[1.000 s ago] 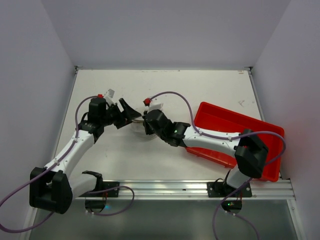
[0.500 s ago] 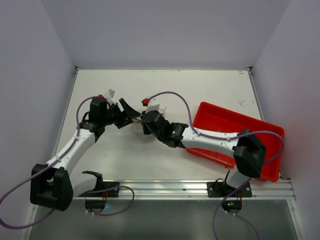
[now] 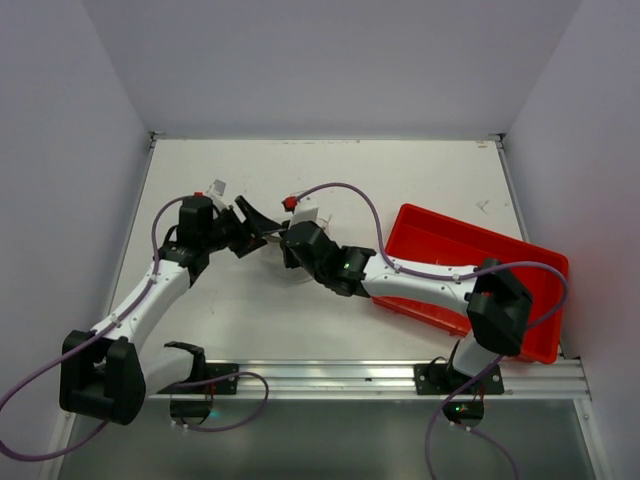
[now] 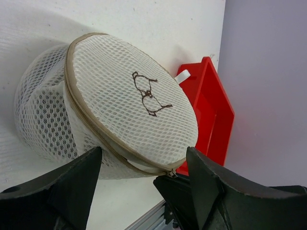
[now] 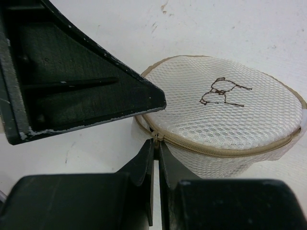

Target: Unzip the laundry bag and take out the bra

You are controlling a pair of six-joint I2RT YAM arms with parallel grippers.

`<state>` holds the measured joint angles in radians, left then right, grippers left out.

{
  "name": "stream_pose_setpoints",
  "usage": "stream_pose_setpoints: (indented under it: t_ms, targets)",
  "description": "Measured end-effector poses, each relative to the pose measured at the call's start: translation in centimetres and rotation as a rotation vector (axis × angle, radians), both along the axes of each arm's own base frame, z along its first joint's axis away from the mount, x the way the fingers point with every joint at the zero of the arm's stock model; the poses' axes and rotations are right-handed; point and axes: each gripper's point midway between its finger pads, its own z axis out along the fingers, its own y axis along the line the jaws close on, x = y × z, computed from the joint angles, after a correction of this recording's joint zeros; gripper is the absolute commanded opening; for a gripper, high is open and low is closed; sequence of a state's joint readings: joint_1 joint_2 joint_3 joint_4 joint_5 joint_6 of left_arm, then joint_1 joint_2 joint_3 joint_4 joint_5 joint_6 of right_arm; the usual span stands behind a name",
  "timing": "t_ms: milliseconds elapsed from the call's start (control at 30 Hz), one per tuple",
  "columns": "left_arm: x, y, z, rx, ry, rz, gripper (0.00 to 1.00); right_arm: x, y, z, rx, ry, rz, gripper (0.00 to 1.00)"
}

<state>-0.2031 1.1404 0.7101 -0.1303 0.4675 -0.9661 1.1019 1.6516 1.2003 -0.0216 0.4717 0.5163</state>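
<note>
The laundry bag [image 4: 129, 110], a round white mesh case with a tan zip round its rim, is held up between both grippers. It also shows in the right wrist view [image 5: 230, 110] and as a sliver from above [image 3: 283, 272]. My right gripper [image 5: 156, 143] is shut on the zip pull [image 5: 154, 135] at the bag's near edge. The zip gapes for a short stretch beside the slider [image 4: 170, 174]. My left gripper [image 4: 144, 153] is open, its fingers either side of the bag's rim. The bra does not show.
A red tray [image 3: 500, 250] lies on the right side of the table, behind the right arm, and its corner shows past the bag [image 4: 211, 105]. The left gripper's finger [image 5: 72, 72] looms just left of the bag. Walls close in on three sides.
The left gripper's jaws have narrowed a little around the bag. The right gripper, still shut on the zip pull, has crept slightly left.
</note>
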Motion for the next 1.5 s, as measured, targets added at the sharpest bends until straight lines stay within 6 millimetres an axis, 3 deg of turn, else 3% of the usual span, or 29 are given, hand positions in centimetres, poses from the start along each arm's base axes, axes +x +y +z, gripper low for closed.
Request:
stream_pose_setpoints:
  t_ms: [67, 167, 200, 267, 300, 367, 533, 700, 933, 1133, 1500]
  targets:
    - [0.0, 0.0, -0.3, -0.007, 0.008, 0.004, 0.70, -0.1, 0.2, 0.1, 0.005, -0.002, 0.004, 0.00]
    - [0.0, -0.1, -0.7, -0.018, 0.007, 0.010, 0.55, -0.2, 0.5, 0.1, 0.014, 0.000, 0.017, 0.00]
    - [0.1, -0.1, -0.8, -0.023, 0.005, 0.010, 0.42, -0.3, 0.6, 0.1, 0.015, 0.002, 0.022, 0.00]
    - [0.3, -0.3, -0.9, -0.032, 0.002, 0.009, 0.28, -0.4, 0.8, 0.0, 0.017, 0.004, 0.035, 0.00]
    - [0.5, -0.4, -1.0, -0.034, -0.002, 0.007, 0.13, -0.6, 1.0, -0.1, 0.017, 0.008, 0.049, 0.00]
    - [0.8, -0.6, -1.0, -0.041, -0.009, -0.003, 0.00, -1.0, 1.2, -0.5, 0.012, 0.014, 0.071, 0.00]
    - [0.4, -1.3, -1.4, -0.059, -0.030, -0.062, 0.00, -1.7, 0.3, -2.9, -0.048, 0.025, 0.100, 0.00]
    - [0.5, -1.4, -1.4, -0.055, -0.055, -0.074, 0.00, -2.9, -2.5, -4.8, -0.122, 0.036, 0.111, 0.00]
    - [0.3, -1.5, -1.4, -0.042, -0.073, -0.098, 0.00, -3.3, -5.4, -3.6, -0.129, 0.007, 0.099, 0.00]
    - [0.4, -1.5, -1.1, -0.038, -0.091, -0.112, 0.00, -1.6, -8.2, -3.3, -0.129, 0.009, 0.044, 0.00]
    - [0.4, -1.7, -0.3, -0.030, -0.113, -0.142, 0.00, -1.3, -9.3, -4.1, -0.156, 0.018, 0.065, 0.00]
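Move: The right hand already pinches the zip pull; the closed zip's middle lies about 6 cm to its right, 3 ahead and 2 below. The drawn bra on the bag's lid is centred 5 cm ahead, 6 right and 2 below. The open left hand straddles the bag's zip rim, just 1 cm ahead, right and below its hand point; from it the pull is some 3 cm right and 1 below, level ahead. Sinking a centimetre or so and easing slightly to its right, the left hand closes its fingers on the bag's zip rim and holds it there as an anchor. The right hand then keeps its pinch on the zip pull and draws it back and down first, then mainly to the right along the zip, about 9 cm right and 4 cm lower in all. ##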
